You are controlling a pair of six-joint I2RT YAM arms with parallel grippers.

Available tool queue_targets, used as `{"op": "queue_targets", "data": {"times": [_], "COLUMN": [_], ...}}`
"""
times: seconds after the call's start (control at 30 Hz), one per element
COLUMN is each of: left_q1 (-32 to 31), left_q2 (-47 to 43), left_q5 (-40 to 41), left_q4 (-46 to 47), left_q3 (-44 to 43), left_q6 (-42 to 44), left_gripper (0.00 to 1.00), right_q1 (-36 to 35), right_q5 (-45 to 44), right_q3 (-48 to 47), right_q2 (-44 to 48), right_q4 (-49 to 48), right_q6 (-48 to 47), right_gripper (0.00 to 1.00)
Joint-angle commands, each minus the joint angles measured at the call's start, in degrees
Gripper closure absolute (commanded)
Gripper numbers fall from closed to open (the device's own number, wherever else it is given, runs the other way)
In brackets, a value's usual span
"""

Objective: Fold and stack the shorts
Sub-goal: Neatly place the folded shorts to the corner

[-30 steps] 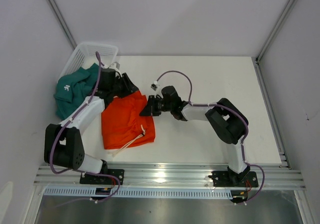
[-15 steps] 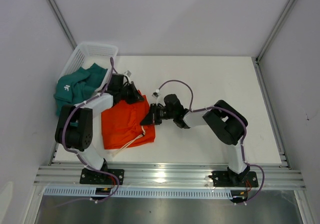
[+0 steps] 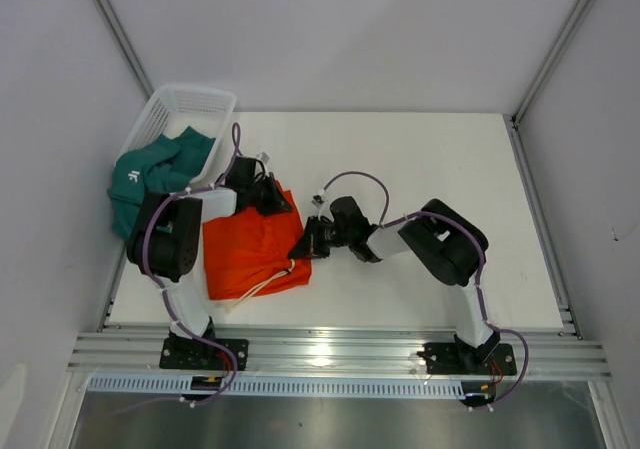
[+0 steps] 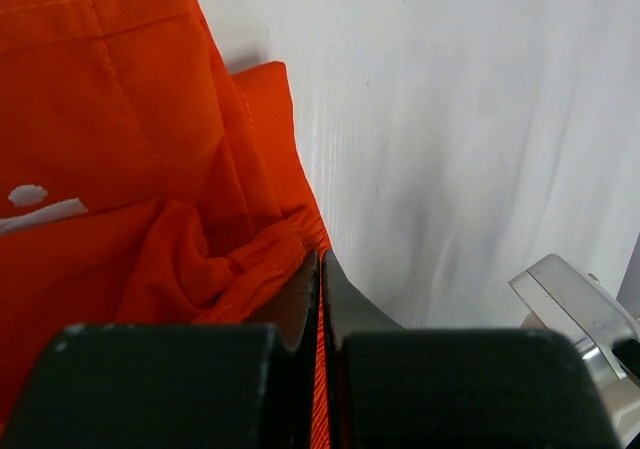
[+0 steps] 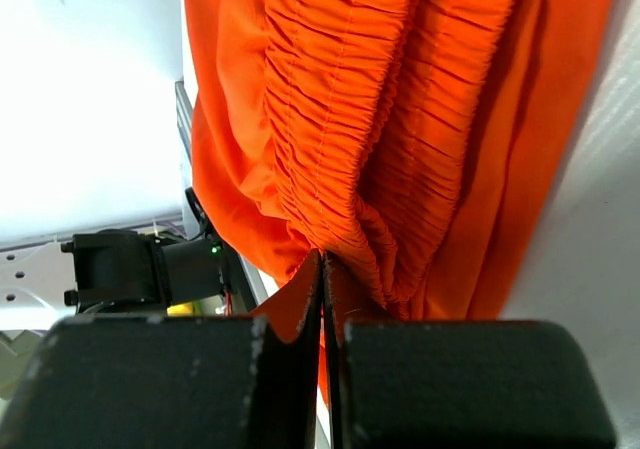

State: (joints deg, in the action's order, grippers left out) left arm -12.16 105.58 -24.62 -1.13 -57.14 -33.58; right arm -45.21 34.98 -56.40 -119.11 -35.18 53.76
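Note:
The orange shorts [image 3: 250, 251] lie flat on the table in front of the left arm, with a white drawstring at their near edge. My left gripper [image 3: 281, 202] sits at their far right corner and is shut, with a thin fold of orange fabric [image 4: 150, 169] pinched in the left gripper [image 4: 320, 265]. My right gripper [image 3: 303, 248] is at the shorts' right edge. In the right wrist view the right gripper [image 5: 322, 261] is shut on the gathered elastic waistband [image 5: 380, 99]. The teal shorts [image 3: 150, 174] hang crumpled out of the basket at the far left.
A white mesh basket [image 3: 192, 103] lies tipped at the table's far left corner, half under the teal shorts. The white table [image 3: 440, 169] stretches to the right of both arms. A metal rail [image 3: 340, 349] runs along the near edge.
The left gripper came down from near the basket onto the orange shorts' far right corner and shut. The right gripper slid nearer along the right edge and closed on the waistband.

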Motion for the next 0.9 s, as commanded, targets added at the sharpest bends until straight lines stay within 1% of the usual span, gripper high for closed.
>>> {"op": "queue_targets", "data": {"times": [0.0,0.17,0.23,0.3,0.33,0.4,0.43,0.47,0.5,0.53,0.57,0.6,0.63,0.67,0.7,0.77,0.8,0.83,0.87], "left_q1": [-0.2,-0.2,-0.2,-0.2,-0.2,-0.2,-0.2,-0.1,-0.1,-0.1,-0.1,0.0,0.1,0.3,0.4,0.6,0.7,0.9,1.3], "left_q2": [1.3,0.9,-0.7,-2.0,-2.8,-5.4,-7.6,-8.7,-9.9,-11.1,-13.9,-15.2,-16.6,-19.2,-20.6,-23.3,-26.1,-27.4,-28.8], "left_q5": [1.6,-0.5,-1.0,-1.1,-0.9,0.1,0.6,1.4,3.1,3.7,4.5,5.5,7.5,8.5,11.8,15.7,17.6,19.1,21.1], "left_q4": [4.5,8.2,8.6,7.5,6.5,2.3,1.0,-3.0,-4.6,-5.8,-6.9,-9.5,-10.6,-13.1,-14.4,-17.5,-18.7,-20.9,-21.5], "left_q3": [-0.2,-0.3,-1.2,-2.2,-3.5,-6.4,-7.1,-8.3,-9.4,-9.8,-9.9,-10.3,-10.4,-10.4,-10.4,-10.0,-9.7,-9.0,-8.6], "left_q6": [0.1,0.6,0.7,1.1,1.3,2.1,2.5,2.9,3.2,3.5,3.7,3.7,3.8,3.8,3.6,2.4,1.9,1.4,0.5], "left_gripper": [1.00,1.00,0.99,0.97,0.93,0.87,0.78,0.71,0.64,0.51,0.45,0.40,0.30,0.27,0.26,0.25,0.25,0.25,0.25], "right_q1": [0.3,0.3,0.3,0.5,0.5,0.6,0.6,0.7,0.6,0.2,-0.4,-1.0,-2.8,-3.7,-4.6,-6.4,-6.9,-7.5,-9.5], "right_q5": [-3.5,-3.6,-3.5,-4.5,-5.1,-7.0,-7.8,-8.9,-9.3,-9.8,-11.8,-13.1,-14.8,-17.6,-19.1,-21.4,-22.2,-23.7,-25.5], "right_q3": [-0.1,-1.8,-2.7,-4.7,-5.6,-8.7,-9.5,-9.9,-10.0,-10.2,-10.6,-11.7,-12.1,-12.5,-13.3,-13.4,-13.2,-12.3,-11.3], "right_q2": [-1.5,-0.9,-0.2,1.2,1.6,2.6,3.7,4.5,5.5,7.6,8.5,9.5,10.4,11.9,12.5,13.6,13.9,14.4,15.8], "right_q4": [5.5,8.3,9.5,13.4,15.1,22.0,25.6,26.5,27.2,29.3,30.8,32.5,34.8,37.0,38.0,40.0,40.4,41.5,40.8], "right_q6": [-1.8,-3.3,-4.2,-6.3,-7.3,-11.0,-12.2,-13.9,-14.6,-15.4,-16.4,-18.8,-19.9,-21.3,-21.4,-19.7,-17.8,-11.9,-9.3], "right_gripper": [1.00,1.00,1.00,1.00,1.00,0.99,0.98,0.94,0.90,0.84,0.74,0.70,0.65,0.55,0.52,0.48,0.48,0.48,0.47]}}
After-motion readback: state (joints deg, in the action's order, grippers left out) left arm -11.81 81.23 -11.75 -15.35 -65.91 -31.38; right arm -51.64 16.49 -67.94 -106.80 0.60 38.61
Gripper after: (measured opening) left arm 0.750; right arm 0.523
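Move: My left hand is shut at the shorts' outer right edge; their middle lies about 8 cm back and 8 cm left of it, a centimetre or so lower. My right hand is shut at the waistband on the near right part: from it the shorts' middle is some 10 cm left and 4 cm ahead, the drawstring roughly 8 cm left and 6 cm back. The green garment is about 32 cm left and 6 cm ahead of my left hand. With both shut fingertips still on the shorts' right side, I nudge forward a centimetre or two, then open and come free. My left hand carries on forward a little and rises about 18 cm, tipping its fingers up and swinging left late; my right opens about halfway, climbs only some 4 cm, turns its fingers more downward and eases back. ##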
